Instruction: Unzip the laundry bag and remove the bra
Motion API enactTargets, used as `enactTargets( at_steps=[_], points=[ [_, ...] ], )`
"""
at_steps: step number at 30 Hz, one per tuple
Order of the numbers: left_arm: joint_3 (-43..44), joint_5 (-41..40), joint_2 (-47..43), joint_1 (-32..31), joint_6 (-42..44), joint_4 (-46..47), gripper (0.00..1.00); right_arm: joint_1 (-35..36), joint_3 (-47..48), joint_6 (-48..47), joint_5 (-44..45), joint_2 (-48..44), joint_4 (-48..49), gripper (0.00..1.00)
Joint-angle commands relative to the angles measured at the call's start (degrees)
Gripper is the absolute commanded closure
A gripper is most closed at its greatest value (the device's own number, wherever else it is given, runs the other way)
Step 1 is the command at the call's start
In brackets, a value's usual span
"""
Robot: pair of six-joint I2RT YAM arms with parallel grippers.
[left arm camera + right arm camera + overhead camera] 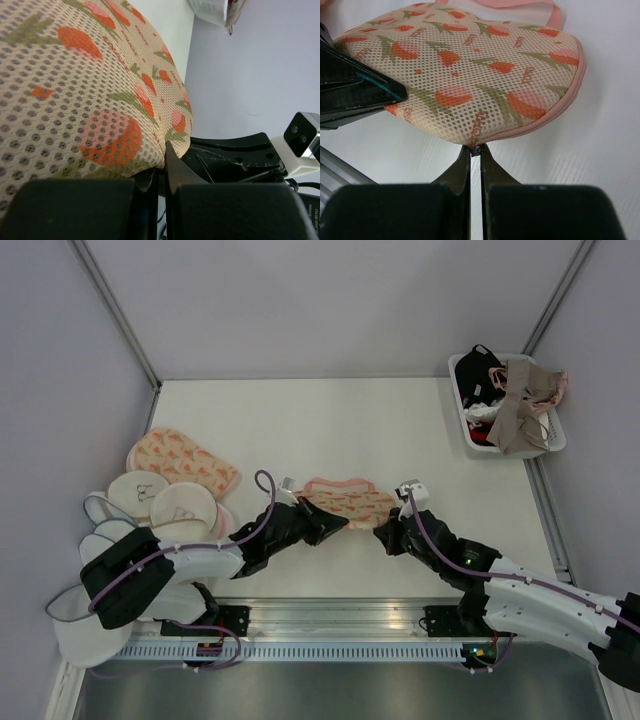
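Note:
The laundry bag (345, 502), peach mesh with orange-red carrot print and pink trim, is held up above the table's near middle between my two grippers. My left gripper (322, 525) is shut on its left edge; in the left wrist view the fabric (90, 75) fills the upper left of the frame and is pinched at the fingertips (164, 150). My right gripper (388, 535) is shut on a small dark zipper pull (476, 149) at the bag's near right edge (470, 75). The left gripper's fingers (355, 90) show at the left of the right wrist view. The pink bra is not in view.
A second carrot-print pouch (180, 462) and several white mesh pouches (165, 505) are piled at the left. A white basket (470, 435) at the back right holds a beige bra (525, 400) and a black garment (475, 368). Grey walls enclose the table.

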Motion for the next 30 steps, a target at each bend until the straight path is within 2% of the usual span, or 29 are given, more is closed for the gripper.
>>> enactTargets(
  at_steps=[1, 5, 9, 15, 24, 28, 30],
  points=[
    [-0.86, 3.06, -4.2, 3.09, 4.13, -0.27, 0.98, -0.39, 3.4, 0.27, 4.48, -1.42, -9.21, 1.0],
    [0.19, 6.15, -8.33, 6.69, 11.15, -7.2, 0.98, -0.3, 8.14, 1.67, 5.25, 1.65, -15.45, 0.99],
    [2.12, 14.12, -9.14, 14.58, 18.54, -13.62, 0.98, -0.39, 11.4, 1.94, 5.97, 3.77, -19.5, 1.0],
    [2.47, 22.75, -7.03, 24.43, 25.4, -14.42, 0.98, -0.39, 14.21, 2.55, 6.58, 5.35, -23.8, 1.0],
    [4.58, 24.69, -4.74, 29.19, 27.87, -15.57, 0.98, -0.3, 19.05, 5.28, 8.95, 10.45, -32.16, 1.0],
    [5.2, 27.15, -4.48, 29.55, 26.56, -14.16, 0.98, -0.39, 18.09, 4.58, 7.82, 10.63, -29.09, 1.0],
    [4.85, 28.47, -5.0, 29.55, 24.98, -12.85, 0.98, -0.21, 16.95, 3.44, 3.87, 10.01, -25.5, 1.0]
  ],
)
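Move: Both hands already pinch the laundry bag's lifted near edge, the right hand at its pink-trimmed corner. The bag's middle is roughly 6 cm straight ahead of the left hand and some 3 cm lower; from the right hand it lies about 8 cm ahead, 8 cm left and 3 cm down. Its pink strap is about 11 cm ahead and 1 cm left of the left hand, 7 cm down. The folded bag lies some 40 cm left and 17 cm ahead of that hand. Keeping its pinch, the left hand draws the laundry bag up and left against the right hand's grip, then sweeps on left and forward while sinking, about 10 cm left in all. The right hand lifts about 5 cm, giving a little leftward, then comes off the corner, its fingers closing the last bit empty, and swings about 7 cm right and back down, rolling its left side down. ##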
